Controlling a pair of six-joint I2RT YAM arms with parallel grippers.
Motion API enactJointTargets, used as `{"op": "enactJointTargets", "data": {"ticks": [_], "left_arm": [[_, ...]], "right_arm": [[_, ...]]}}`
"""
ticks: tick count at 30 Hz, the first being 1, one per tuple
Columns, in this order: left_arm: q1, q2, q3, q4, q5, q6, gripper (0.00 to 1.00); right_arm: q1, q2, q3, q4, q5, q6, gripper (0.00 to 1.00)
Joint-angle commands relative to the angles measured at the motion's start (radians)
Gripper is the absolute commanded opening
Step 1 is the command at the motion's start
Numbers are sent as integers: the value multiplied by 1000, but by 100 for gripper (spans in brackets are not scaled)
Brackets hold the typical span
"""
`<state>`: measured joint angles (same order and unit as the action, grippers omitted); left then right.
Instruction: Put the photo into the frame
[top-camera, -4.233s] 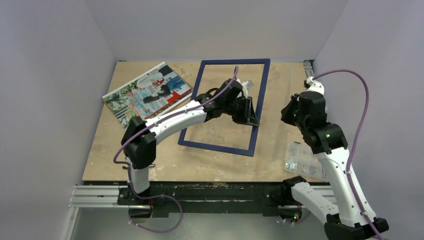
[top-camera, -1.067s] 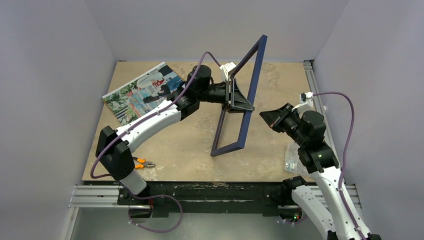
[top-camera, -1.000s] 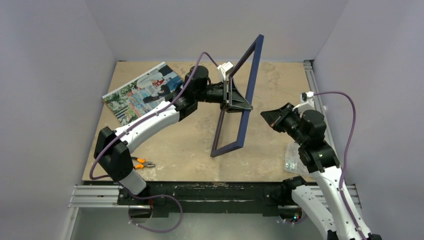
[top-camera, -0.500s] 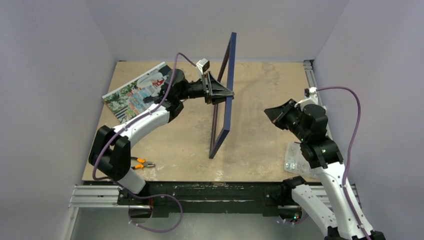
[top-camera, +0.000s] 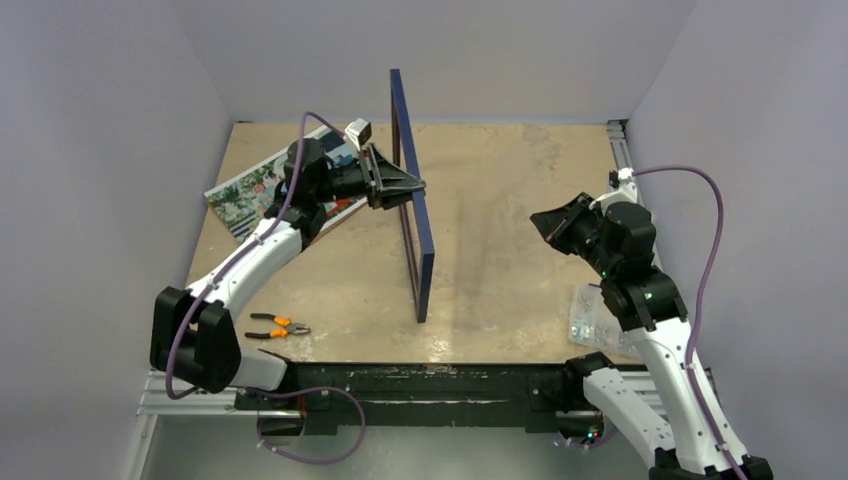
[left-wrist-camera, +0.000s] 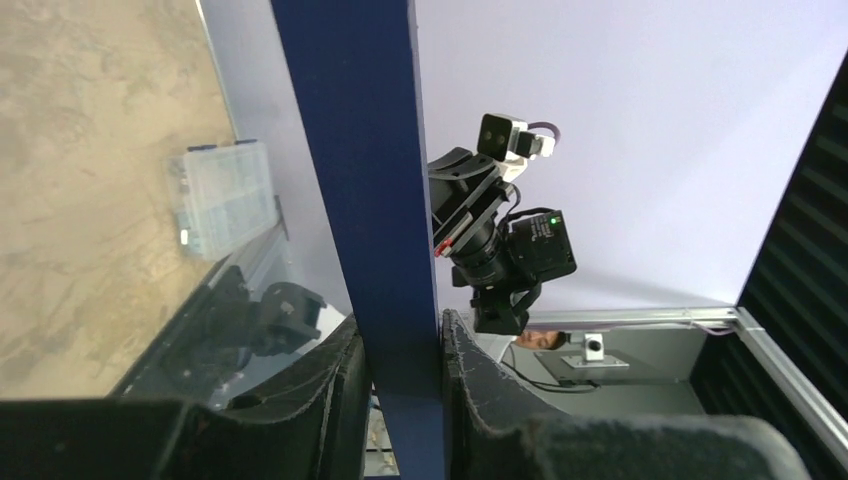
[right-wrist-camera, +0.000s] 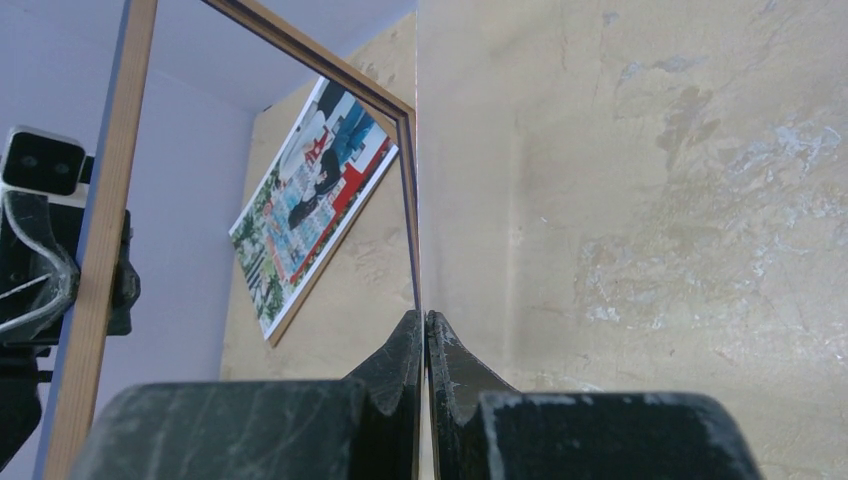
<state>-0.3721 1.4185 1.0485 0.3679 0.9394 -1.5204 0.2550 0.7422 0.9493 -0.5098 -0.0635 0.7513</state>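
The frame (top-camera: 412, 235) stands upright on edge in the middle of the table, dark blue rails showing, its lower end down near the front. My left gripper (top-camera: 405, 187) is shut on one long rail about halfway up. In the left wrist view the blue rail (left-wrist-camera: 365, 170) fills the gap between both fingers (left-wrist-camera: 335, 375). The photo (top-camera: 250, 190) lies flat at the back left, partly hidden by my left arm. My right gripper (top-camera: 542, 221) hangs to the right of the frame, shut and holding nothing. The right wrist view shows the frame's brown back (right-wrist-camera: 100, 250) and the photo (right-wrist-camera: 310, 205).
Orange-handled pliers (top-camera: 277, 326) lie near the front left edge. A clear plastic parts box (top-camera: 598, 318) sits at the front right by my right arm's base. Purple walls close in the table on three sides.
My left arm has swung the frame leftward, from leaning right to standing upright on edge, and now covers part of the photo. The right gripper has barely moved.
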Motion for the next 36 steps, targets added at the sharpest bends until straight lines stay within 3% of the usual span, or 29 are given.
{"op": "enactJointTargets", "data": {"ticks": [1,5,15,21,24,29,36], "left_arm": [[47,-58,3,-296,44,356,25],[88,-91,11,-490,26,466,26],[152,-178,7,-722,-19,621,30],[211,-261,6,-905,-94,738,38],[242,-288,-18,-909,-80,738,43],[286,-314,-62,-843,-45,700,61],[333,-340,-97,-718,15,599,64]], "right_arm": [[3,-5,30,46,3,0,0],[2,1,23,53,-4,6,0],[3,13,7,74,-20,18,0],[2,16,-1,81,-28,22,0],[2,20,0,81,-30,20,0],[3,21,-1,83,-33,22,0],[3,26,8,79,-41,23,0]]}}
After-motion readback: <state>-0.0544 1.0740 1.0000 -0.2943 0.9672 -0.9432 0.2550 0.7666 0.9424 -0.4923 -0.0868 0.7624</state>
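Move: The left fingers already pinch the upper bar of the frame, which stands on edge running forward and back; the frame's middle is roughly 15 cm below the hand and 5 cm ahead. The photo lies about 21 cm ahead and 26 cm to the left, with the pliers some 29 cm left and 15 cm back, both some 30 cm down. From the right hand, the frame's middle is about 21 cm left, 9 cm ahead and 11 cm below. The left hand loosens its pinch on the frame's upper bar, the fingers spreading wide mostly in the later half but staying around the bar, while it carries the bar about 11 cm to the left, tipping the frame over its lower bar. It sinks and draws back slightly, fingertips tilting down some 15 degrees and swinging a little counter-clockwise. ##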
